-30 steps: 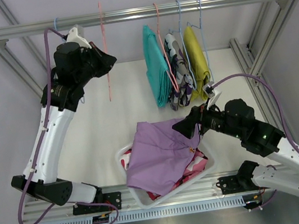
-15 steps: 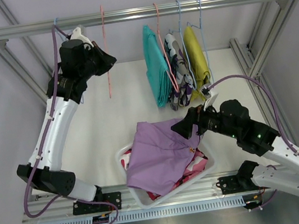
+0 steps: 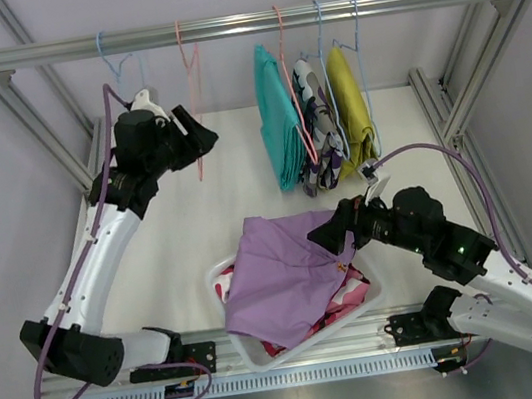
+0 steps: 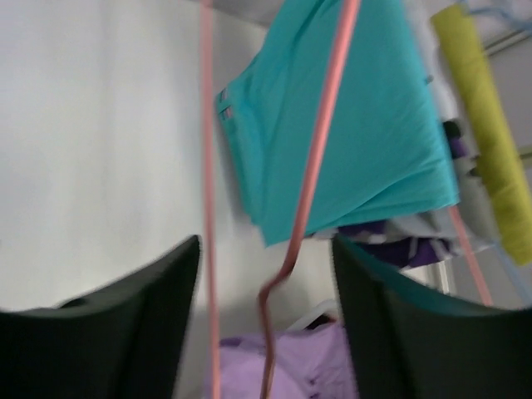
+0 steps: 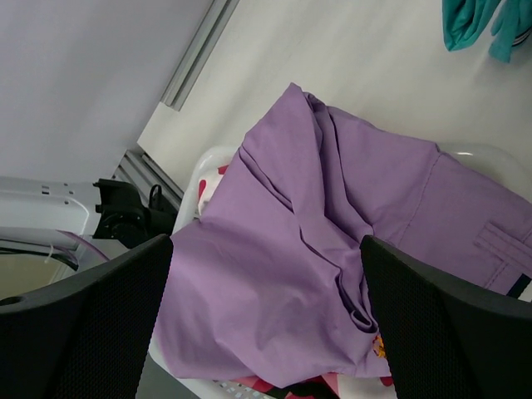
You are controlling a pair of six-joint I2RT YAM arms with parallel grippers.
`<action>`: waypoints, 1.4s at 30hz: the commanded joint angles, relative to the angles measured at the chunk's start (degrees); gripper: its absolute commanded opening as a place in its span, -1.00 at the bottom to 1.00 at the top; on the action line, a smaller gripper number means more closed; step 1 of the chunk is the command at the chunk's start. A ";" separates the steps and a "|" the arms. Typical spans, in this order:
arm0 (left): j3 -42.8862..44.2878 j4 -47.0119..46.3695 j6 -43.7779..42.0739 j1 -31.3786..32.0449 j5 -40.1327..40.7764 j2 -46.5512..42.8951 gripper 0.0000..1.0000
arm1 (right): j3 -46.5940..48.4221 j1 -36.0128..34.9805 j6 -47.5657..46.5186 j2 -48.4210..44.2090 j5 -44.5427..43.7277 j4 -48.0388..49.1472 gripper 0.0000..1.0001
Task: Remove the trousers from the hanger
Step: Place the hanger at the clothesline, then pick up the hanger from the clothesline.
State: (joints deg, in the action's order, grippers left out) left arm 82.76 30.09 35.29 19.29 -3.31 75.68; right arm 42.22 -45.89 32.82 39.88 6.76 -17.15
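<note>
Three pairs of trousers hang on hangers from the rail: teal (image 3: 280, 126) (image 4: 349, 133), camouflage (image 3: 320, 128) and mustard (image 3: 350, 105) (image 4: 490, 125). The lilac trousers (image 3: 284, 278) (image 5: 332, 249) lie draped over the white basket (image 3: 255, 355), on top of the red-and-white pair (image 3: 350, 297). My left gripper (image 3: 203, 136) (image 4: 266, 332) is open. The thin wires of a bare pink hanger (image 3: 191, 90) (image 4: 312, 166) pass loosely between its fingers. My right gripper (image 3: 328, 234) (image 5: 266, 324) hovers open just above the lilac trousers, holding nothing.
A bare blue hanger (image 3: 115, 63) hangs at the left end of the rail (image 3: 219, 28). Slanted frame posts (image 3: 454, 109) flank the white table on both sides. The basket sits at the near edge between the two arm bases.
My left gripper has opened and let go of the pink hanger, then dropped slightly away from the rail. The hanger now swings free. The right arm has dropped a little.
</note>
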 commanded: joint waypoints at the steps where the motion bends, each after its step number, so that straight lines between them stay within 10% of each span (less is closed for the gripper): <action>1: -2.68 4.60 0.83 1.27 5.39 -5.09 0.50 | -0.82 0.19 1.02 -1.64 0.36 1.86 0.99; 4: -7.26 4.98 -0.48 5.49 14.80 -13.96 0.98 | -1.78 0.19 1.02 -2.70 0.18 1.15 0.99; 10: -8.06 7.27 -1.36 9.45 15.62 -25.49 0.99 | -2.67 0.27 0.67 -4.02 0.27 -0.08 0.99; 15: -5.51 -0.35 -1.81 9.63 -0.87 -25.68 0.99 | -2.40 0.27 0.40 -5.59 0.00 -2.10 0.99; 22: 7.40 -3.00 4.51 11.56 -12.15 -10.22 0.99 | -3.98 0.27 1.37 -9.28 -0.43 -3.59 0.99; 42: 23.76 -16.19 6.81 19.29 -7.15 20.55 0.99 | -9.34 0.19 5.50 -19.75 -2.63 -8.96 0.99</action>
State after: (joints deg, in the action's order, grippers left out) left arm 102.87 19.90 41.06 37.47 -10.70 94.37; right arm 33.76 -45.84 37.54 20.10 3.90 -25.96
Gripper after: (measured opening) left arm 0.994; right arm 0.993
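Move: The left gripper is at the empty pink hanger, now on the rod, whose middle is about 6 cm ahead and 1 cm to its right. Its next goal, the teal trousers' pink hanger, hangs some 20 cm to its right and 6 cm ahead, near its height; the teal trousers lie about 16 cm right, 8 cm ahead and lower, the camouflage trousers 24 cm right and 8 cm ahead. From the right gripper that pink hanger is roughly 27 cm ahead, 3 cm left. Open the left gripper the rest of the way and draw it back about 14 cm off the empty hanger, rising as it goes. Then swing it right in an arc, high past the hanger and forward again, sinking a little to the teal trousers' hanger with the wrist turned clockwise some 20 degrees. Meanwhile ease the open right gripper back and to the right over the basket. ##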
